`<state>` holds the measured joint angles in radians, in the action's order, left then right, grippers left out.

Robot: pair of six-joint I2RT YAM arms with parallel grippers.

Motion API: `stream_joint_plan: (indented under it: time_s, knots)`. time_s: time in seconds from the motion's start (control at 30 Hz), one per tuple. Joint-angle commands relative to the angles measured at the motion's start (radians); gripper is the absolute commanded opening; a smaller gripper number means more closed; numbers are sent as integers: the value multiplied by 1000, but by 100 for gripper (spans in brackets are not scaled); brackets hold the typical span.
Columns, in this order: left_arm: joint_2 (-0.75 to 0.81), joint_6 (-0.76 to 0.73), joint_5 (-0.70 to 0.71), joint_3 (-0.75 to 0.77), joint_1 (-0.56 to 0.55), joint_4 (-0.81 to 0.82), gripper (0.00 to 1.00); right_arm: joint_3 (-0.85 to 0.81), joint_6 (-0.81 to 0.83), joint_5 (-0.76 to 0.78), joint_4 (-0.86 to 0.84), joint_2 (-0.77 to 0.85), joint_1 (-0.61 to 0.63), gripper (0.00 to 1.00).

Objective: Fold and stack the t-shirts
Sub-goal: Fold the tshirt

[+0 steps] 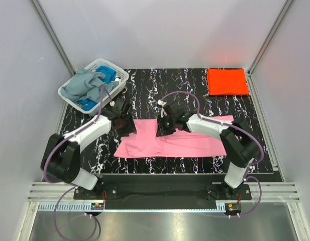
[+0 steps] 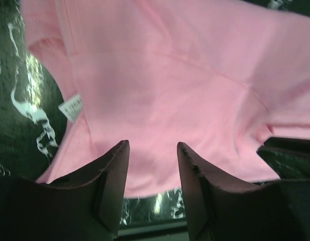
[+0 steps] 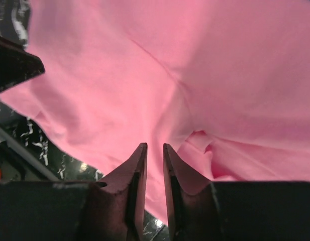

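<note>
A pink t-shirt [image 1: 187, 144] lies spread across the middle of the black marbled table, its left part folded over. My left gripper [image 1: 127, 125] hovers at the shirt's left edge. In the left wrist view it [image 2: 152, 145] is open over the pink cloth [image 2: 170, 75], nothing between its fingers. My right gripper [image 1: 164, 123] is over the shirt's upper middle. In the right wrist view its [image 3: 155, 146] fingers stand a narrow gap apart, just above the pink cloth [image 3: 195, 60], which shows through the gap. A folded orange-red t-shirt [image 1: 227, 81] lies at the back right.
A white lattice basket [image 1: 114, 66] stands at the back left, holding a grey-blue t-shirt [image 1: 84, 85] and a blue one [image 1: 108, 75]. A white label [image 2: 70, 106] shows at the pink shirt's edge. Frame rails run along the table's sides and front.
</note>
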<state>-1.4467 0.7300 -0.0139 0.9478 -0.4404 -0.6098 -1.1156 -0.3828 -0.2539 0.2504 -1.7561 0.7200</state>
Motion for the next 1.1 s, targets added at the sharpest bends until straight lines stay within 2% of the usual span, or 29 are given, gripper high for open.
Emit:
stream_joint_plan:
  time_s: [0.0,0.2,0.33,0.47,0.67,0.8,0.83,0.9,1.07]
  knots:
    - [-140,-23,70,58,42,54,48,-43,-45,98,-28,-63,-2,25]
    - [-297,-30,124,147,94,7,48,43,-100,223,-69,-16,-44,25]
    - [-334,-23,152,187,100,-13,49,65,-91,199,-83,41,-45,27]
    - [-305,-29,154,224,100,-38,49,33,-100,243,-2,108,-71,28]
    - [-238,-76,103,267,89,-7,50,68,-157,340,125,179,-263,25]
    - [-300,-83,57,278,91,19,50,144,-169,352,142,236,-422,25]
    - [-314,-78,57,267,91,27,50,169,-141,355,144,241,-494,25]
    - [-360,-64,118,267,89,22,50,171,-114,384,156,227,-563,24]
    - [-466,-78,158,321,91,1,50,174,-90,397,162,133,-703,22]
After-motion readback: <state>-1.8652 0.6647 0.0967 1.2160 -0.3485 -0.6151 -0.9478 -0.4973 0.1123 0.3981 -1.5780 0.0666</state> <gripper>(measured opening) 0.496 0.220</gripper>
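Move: The pink t-shirt's far left corner lies about 9 cm ahead of the left hand, 6 cm to its left and 6 cm below; the basket sits roughly 26 cm ahead and 18 cm left of that hand. From the right hand, the shirt's far right corner is some 37 cm right, 9 cm ahead and 5 cm lower. The inner fold edge runs about 3 cm back, straight below, and the orange pile lies about 27 cm ahead, 34 cm right. Drop the half-open left gripper about 5 cm to the pink cloth, work it forward, lift it a little, then press down just inside the shirt's far left edge, some 8 cm ahead overall. Dip the right gripper, nearly shut, then raise it and sweep about 30 cm right and slightly forward over the shirt towards its far right corner, turning clockwise and sinking at the end. ##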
